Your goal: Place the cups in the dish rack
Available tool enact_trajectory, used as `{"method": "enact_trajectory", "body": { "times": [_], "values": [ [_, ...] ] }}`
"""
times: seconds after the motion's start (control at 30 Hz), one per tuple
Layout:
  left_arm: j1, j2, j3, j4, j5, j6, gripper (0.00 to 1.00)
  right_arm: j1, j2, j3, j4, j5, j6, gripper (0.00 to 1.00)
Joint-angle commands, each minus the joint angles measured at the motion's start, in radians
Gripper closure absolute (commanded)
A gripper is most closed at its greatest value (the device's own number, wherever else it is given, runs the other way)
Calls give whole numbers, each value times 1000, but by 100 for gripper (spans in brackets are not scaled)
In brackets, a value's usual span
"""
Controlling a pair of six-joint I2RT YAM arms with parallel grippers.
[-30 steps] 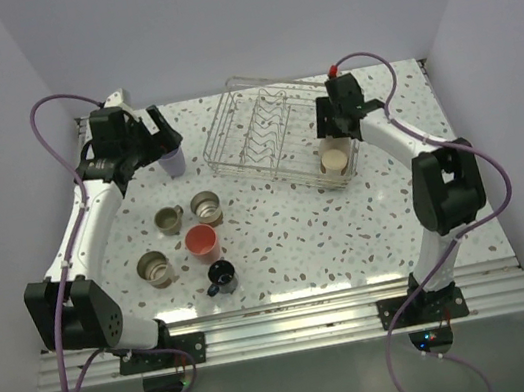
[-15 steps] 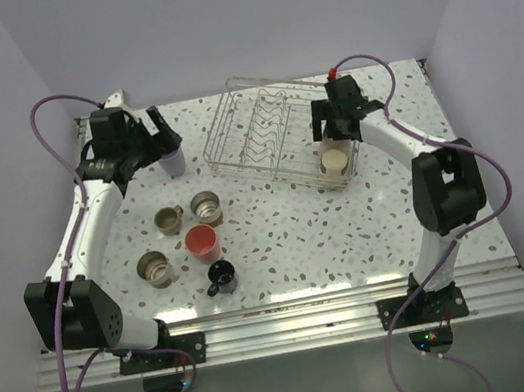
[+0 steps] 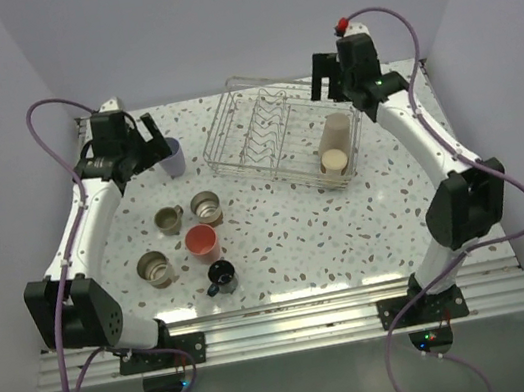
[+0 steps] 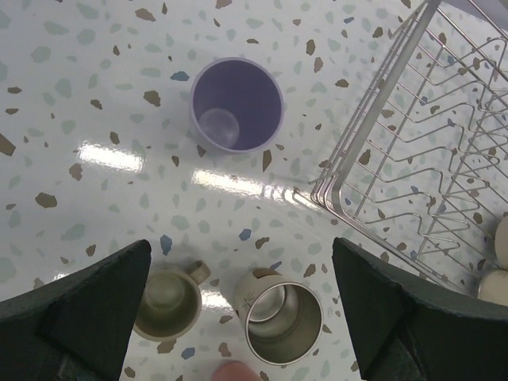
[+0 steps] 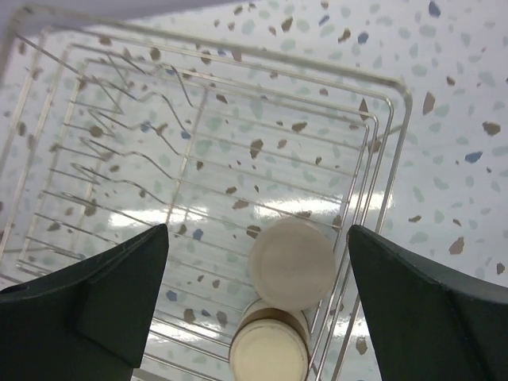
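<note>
The wire dish rack (image 3: 261, 130) stands at the back middle and holds two beige cups (image 3: 336, 132), bottoms up, in its right end. In the right wrist view they sit together (image 5: 292, 262) below my open, empty right gripper (image 5: 258, 238), which is raised over the rack's far right corner (image 3: 324, 71). My left gripper (image 3: 148, 135) is open and empty, just left of the upright lavender cup (image 3: 171, 156), also in the left wrist view (image 4: 236, 105). Three grey cups (image 3: 206, 205), a coral tumbler (image 3: 201, 240) and a black mug (image 3: 222, 277) stand front left.
In the left wrist view the rack's left wall (image 4: 373, 175) lies right of the lavender cup. A grey handled cup (image 4: 167, 302) and a metallic cup (image 4: 282, 313) stand between my fingers' lines. White walls close the table's back and sides.
My right gripper has risen and pulled back from the rack, and a second beige cup now shows standing there. My left gripper has shifted slightly left, off the lavender cup.
</note>
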Motion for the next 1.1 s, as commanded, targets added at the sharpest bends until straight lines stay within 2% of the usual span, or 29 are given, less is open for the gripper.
{"method": "enact_trajectory", "body": {
  "times": [0.0,0.23,0.43,0.67,0.97,1.07],
  "values": [
    [20,12,49,-27,-65,4,0,3,-101,118,-53,-13,21,1],
    [81,50,12,14,-64,-4,0,4,-176,140,-113,-79,74,2],
    [100,124,-14,132,-7,15,0,5,-236,54,-113,-176,151,1],
    [100,242,44,209,-2,3,3,5,-247,49,-148,-197,134,1],
    [100,408,133,217,-32,6,18,4,-259,69,-178,-180,104,1],
    [100,448,153,222,-32,4,36,5,-246,77,-181,-183,101,1]
  ]
}}
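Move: The purple cup stands about 9 cm ahead of the left hand, nearly in line with it and some 16 cm below. The dish rack's nearest corner is about 8 cm ahead and 9 cm right, the green mug some 6 cm back and 2 cm left, the metal cup about 5 cm back and 8 cm right, all low on the table. From the right hand the purple cup is roughly 44 cm left, level in reach and 18 cm below. The left fingers come down astride the left wall of the purple cup, right finger over the opening and left one outside, partly closing without a clear pinch yet: the hand first slides about 4 cm left, then sinks some 12 cm while reaching forward, tipping slightly down. The empty, open right hand rises clear of the beige cups, draws back and settles a little, its left side rolling up. ##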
